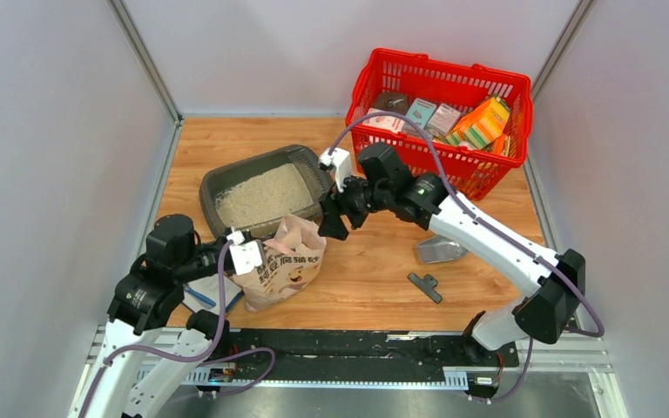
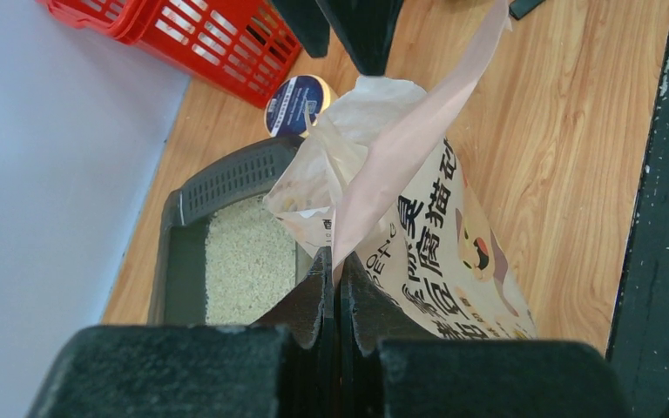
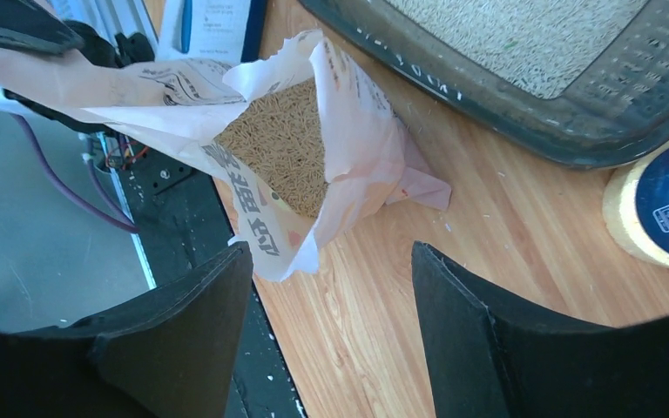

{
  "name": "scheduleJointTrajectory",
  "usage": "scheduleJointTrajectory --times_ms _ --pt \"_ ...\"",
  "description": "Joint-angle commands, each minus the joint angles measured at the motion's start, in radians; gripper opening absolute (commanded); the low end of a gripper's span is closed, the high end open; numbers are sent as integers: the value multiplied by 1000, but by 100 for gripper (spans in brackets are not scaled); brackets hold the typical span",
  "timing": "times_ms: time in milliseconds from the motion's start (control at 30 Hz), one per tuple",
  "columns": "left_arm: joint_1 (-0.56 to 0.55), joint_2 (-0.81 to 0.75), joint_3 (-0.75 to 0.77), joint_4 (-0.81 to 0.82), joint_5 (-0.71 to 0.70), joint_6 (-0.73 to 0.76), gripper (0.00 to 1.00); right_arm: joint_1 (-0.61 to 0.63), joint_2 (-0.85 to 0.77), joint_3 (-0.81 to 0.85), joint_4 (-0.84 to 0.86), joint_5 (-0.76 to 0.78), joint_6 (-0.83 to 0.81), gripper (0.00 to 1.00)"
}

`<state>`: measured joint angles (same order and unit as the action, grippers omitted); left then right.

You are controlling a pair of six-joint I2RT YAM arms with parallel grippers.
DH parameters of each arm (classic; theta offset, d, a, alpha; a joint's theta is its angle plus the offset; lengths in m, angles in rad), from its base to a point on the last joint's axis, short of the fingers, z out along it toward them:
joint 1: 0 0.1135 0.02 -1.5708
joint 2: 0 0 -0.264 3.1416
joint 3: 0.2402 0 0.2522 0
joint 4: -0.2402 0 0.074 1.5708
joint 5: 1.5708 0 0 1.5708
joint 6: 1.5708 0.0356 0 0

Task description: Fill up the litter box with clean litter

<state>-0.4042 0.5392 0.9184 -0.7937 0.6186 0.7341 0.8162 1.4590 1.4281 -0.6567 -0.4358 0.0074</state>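
The dark grey litter box (image 1: 253, 162) sits at the table's back left, and pale litter (image 1: 263, 195) covers most of its floor. The beige-pink printed bag (image 1: 286, 266) stands upright just in front of it, its top open. My left gripper (image 1: 246, 254) is shut on the bag's top flap (image 2: 375, 174). My right gripper (image 1: 331, 223) is open and empty, hovering just right of the bag's mouth. The right wrist view shows brownish-beige granules (image 3: 283, 144) inside the bag (image 3: 348, 165), with the box rim (image 3: 488, 113) behind and the gripper (image 3: 331, 300) over bare wood.
A red mesh basket (image 1: 440, 113) with boxed goods stands at the back right. A silver scoop (image 1: 440, 251) and a small black tool (image 1: 424, 286) lie right of the bag. A tape roll (image 3: 662, 205) sits by the box's near corner. A white-and-blue paper (image 1: 213, 300) lies under the left arm.
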Motion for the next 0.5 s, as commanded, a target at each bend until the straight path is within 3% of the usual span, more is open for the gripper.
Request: scheduleJointTrajectory --times_ms 0,200,300,400,433,467 --pt "-1 -30 47 37 36 37 0 40 27 17 16 104 -1 70" --pt "-2 -30 25 85 64 16 0 60 80 25 22 160 15 67" --pt "-1 -9 22 139 101 -31 0 60 95 31 25 216 40 54" --pt "-2 22 25 198 133 -61 0 58 103 38 26 281 54 32" --pt "-1 33 28 211 142 -67 0 58 104 37 23 293 54 13" --pt "-2 42 31 234 153 -70 0 57 101 35 20 319 57 5"
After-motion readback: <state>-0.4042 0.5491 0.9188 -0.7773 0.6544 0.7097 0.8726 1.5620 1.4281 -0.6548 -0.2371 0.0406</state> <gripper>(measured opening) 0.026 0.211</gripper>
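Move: Hanging open above the litter bag's mouth, the right hand has the bag's free right rim about 5 cm below it, some 2 cm to its left and 1 cm farther out. From that hand the litter box lies roughly 16 cm ahead and 18 cm left, and the tape roll 16 cm ahead and 4 cm right, both about 21 cm lower. The left hand has that rim about 14 cm to its right, 5 cm ahead and 7 cm below. Sinking about 5 cm onto the free right rim of the bag, the right hand also eases some 2 cm forward late on, its leftward-pointing fingers tipping about 10 degrees more steeply down. Its wide-open fingers close over the last part and pinch the rim's edge, while the left hand keeps its grip on the opposite side, nearly in place. ##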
